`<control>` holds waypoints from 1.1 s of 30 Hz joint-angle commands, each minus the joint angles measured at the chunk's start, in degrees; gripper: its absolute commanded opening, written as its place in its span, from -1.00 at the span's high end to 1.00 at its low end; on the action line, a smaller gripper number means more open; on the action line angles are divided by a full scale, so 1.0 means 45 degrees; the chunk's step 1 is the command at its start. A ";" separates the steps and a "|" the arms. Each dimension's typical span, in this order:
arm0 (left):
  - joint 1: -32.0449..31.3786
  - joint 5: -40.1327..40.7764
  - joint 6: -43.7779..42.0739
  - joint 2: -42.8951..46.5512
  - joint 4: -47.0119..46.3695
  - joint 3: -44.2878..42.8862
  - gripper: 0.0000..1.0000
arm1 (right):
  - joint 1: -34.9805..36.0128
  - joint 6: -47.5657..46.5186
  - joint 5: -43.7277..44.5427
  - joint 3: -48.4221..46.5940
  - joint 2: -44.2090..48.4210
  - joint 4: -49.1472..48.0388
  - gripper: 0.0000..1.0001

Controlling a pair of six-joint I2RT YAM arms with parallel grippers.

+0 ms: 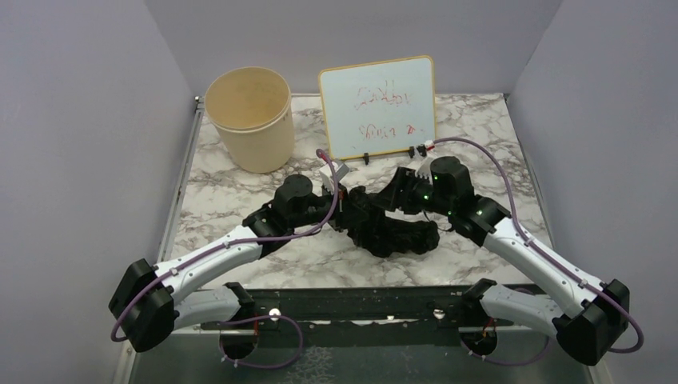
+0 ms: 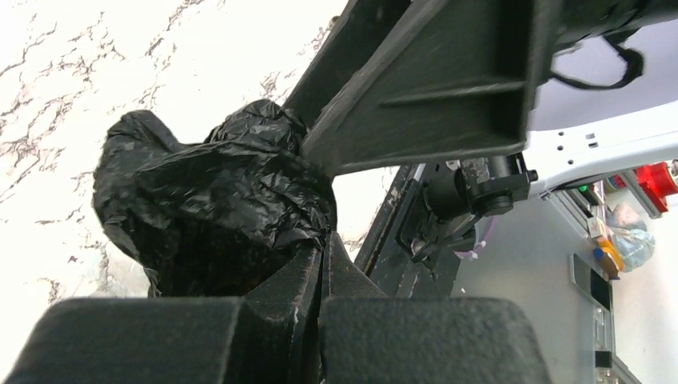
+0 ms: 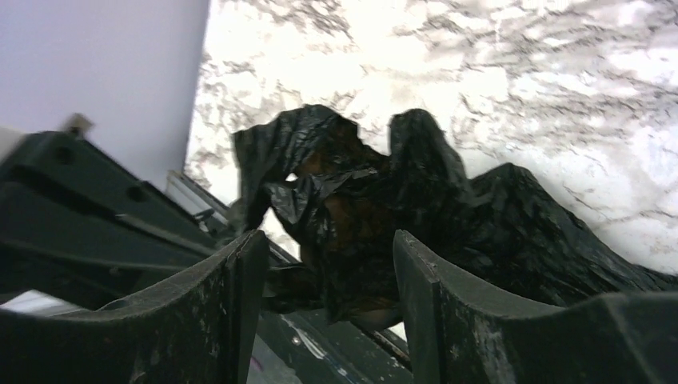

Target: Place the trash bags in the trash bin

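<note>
A crumpled black trash bag (image 1: pixel 393 230) lies in a heap on the marble table (image 1: pixel 480 144), between my two arms. My left gripper (image 1: pixel 344 206) is at the heap's left end. In the left wrist view its jaws (image 2: pixel 325 238) are pressed together, with a fold of the bag (image 2: pixel 208 192) pinched at the tips. My right gripper (image 1: pixel 397 194) is at the heap's back edge. Its fingers (image 3: pixel 328 240) stand apart, open, with a raised fold of the bag (image 3: pixel 360 200) in front of the gap. The cream trash bin (image 1: pixel 249 118) stands upright at the back left, apart from both grippers.
A white whiteboard (image 1: pixel 377 106) with red writing stands at the back centre, just behind the right gripper. Grey walls close in the left, right and back sides. A dark rail (image 1: pixel 360 308) runs along the near edge between the arm bases.
</note>
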State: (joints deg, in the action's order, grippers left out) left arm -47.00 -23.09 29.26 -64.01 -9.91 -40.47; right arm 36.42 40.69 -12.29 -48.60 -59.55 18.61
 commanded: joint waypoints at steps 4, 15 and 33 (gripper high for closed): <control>-0.0063 -0.0024 -0.0251 0.0673 -0.0639 0.0534 1.00 | 0.0069 0.1639 -0.2277 0.0804 0.0447 -0.2590 -0.31; -0.0068 -0.0889 -0.0433 0.0354 -0.0493 0.0315 1.00 | 0.0060 0.3111 -0.3028 0.1949 0.0027 -0.4396 -0.23; -0.0087 -0.0972 -0.0716 0.0522 -0.0143 0.0110 1.00 | 0.0050 0.3875 -0.4092 0.2325 -0.0837 -0.6068 0.26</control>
State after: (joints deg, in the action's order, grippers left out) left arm -47.00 -26.17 27.24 -62.94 -10.52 -38.13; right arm 36.42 58.11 -28.69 -38.54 -62.78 -6.61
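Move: The gathered edge of the black trash bag, already pinched in the left fingertips, lies about 6 cm to the right hand's left, some 3 cm back and roughly 1 cm lower. The trash bag's bulk sags about 8 cm below the right hand and 5 cm back, neither left nor right of it; the whiteboard stands roughly 24 cm straight ahead of it and some 8 cm lower. For the left hand, the gathered edge is right at its shut fingertips. The right hand works its open fingers in around the gathered bag edge beside the left fingertips, going about 5 cm left and 2 cm back while bobbing up and down twice, and ends only about a centimetre higher. On the way its wrist rolls some 20 degrees, left side rising, and late on the fingers close part-way over the black folds, while the left hand keeps its shut pinch on the edge and eases a centimetre or so back and down. ##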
